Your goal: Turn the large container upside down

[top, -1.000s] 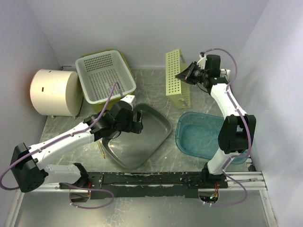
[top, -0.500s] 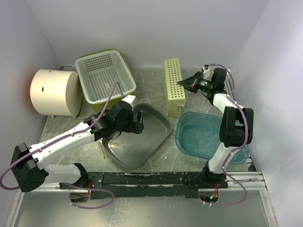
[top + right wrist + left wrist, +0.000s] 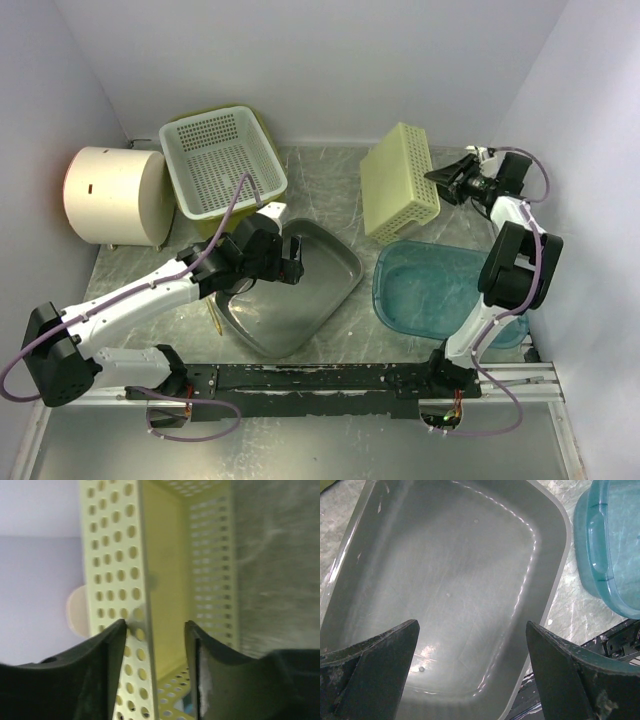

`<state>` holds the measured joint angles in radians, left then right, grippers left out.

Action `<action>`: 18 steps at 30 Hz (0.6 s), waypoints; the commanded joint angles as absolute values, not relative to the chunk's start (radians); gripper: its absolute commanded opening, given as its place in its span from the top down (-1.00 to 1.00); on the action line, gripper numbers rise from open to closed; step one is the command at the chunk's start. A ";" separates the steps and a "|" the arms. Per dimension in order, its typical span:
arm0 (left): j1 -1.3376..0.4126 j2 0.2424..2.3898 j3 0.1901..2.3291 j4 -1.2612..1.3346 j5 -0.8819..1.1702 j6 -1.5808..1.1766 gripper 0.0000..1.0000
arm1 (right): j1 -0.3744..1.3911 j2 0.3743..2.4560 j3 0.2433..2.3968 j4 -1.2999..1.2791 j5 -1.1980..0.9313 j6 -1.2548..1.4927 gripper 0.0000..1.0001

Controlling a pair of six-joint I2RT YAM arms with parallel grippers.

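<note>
The large container is a pale yellow perforated basket (image 3: pixel 400 182) at the back right, tilted over with its mouth toward my right gripper (image 3: pixel 447 178). Its lower edge lies near the far rim of the teal tub (image 3: pixel 435 292). In the right wrist view the basket's (image 3: pixel 112 555) side wall runs between the parted fingers of my right gripper (image 3: pixel 155 625). The left finger touches the wall's outside and the right finger stands off it inside. My left gripper (image 3: pixel 290 258) hangs wide open over the grey metal tray (image 3: pixel 460 565), holding nothing.
A white perforated basket (image 3: pixel 222 160) sits on an olive bin at the back left, beside a cream cylinder (image 3: pixel 115 195). The grey tray (image 3: pixel 300 290) lies at the centre front. Walls close in on the left, back and right.
The yellow basket, standing on edge before, has tipped over to the right. My right gripper has swung right with it and its jaws have parted. The left arm is unmoved.
</note>
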<state>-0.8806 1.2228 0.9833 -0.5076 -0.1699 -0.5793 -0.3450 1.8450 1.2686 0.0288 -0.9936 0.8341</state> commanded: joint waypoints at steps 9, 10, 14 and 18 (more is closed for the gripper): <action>-0.883 1.205 1.002 -0.519 -0.140 -0.553 -0.99 | -0.401 1.753 1.437 -0.498 -0.364 0.512 -0.67; -0.884 1.210 1.017 -0.530 -0.130 -0.552 -0.99 | -0.396 1.730 1.440 -0.512 -0.304 0.511 -0.68; -0.884 1.225 1.073 -0.579 -0.129 -0.559 -0.99 | -0.307 1.644 1.429 -0.501 -0.143 0.504 -0.70; -0.884 1.212 1.058 -0.613 -0.246 -0.612 -0.99 | -0.026 1.655 1.477 -0.509 -0.039 0.450 -0.71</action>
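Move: The perforated yellow-green container, tipped up on edge, has its middle about 11 cm left of the right gripper, 3 cm ahead and some 7 cm below; its right-hand wall is right at the fingertips. The teal tub lies straight back from the gripper by about 21 cm, and the grey tray roughly 41 cm left and 19 cm back, both about 15 cm lower. From the left gripper the container is some 27 cm ahead, 30 cm to the right and 7 cm lower. Open the already parting right fingers to nearly full width and sweep the right gripper about 10 cm to the right while dipping some 5 cm, so it comes free of the container's wall; then rise back to the starting height and ease a little left. Meanwhile swing the wrist some 45 degrees, from pointing forward-left to forward and down. ##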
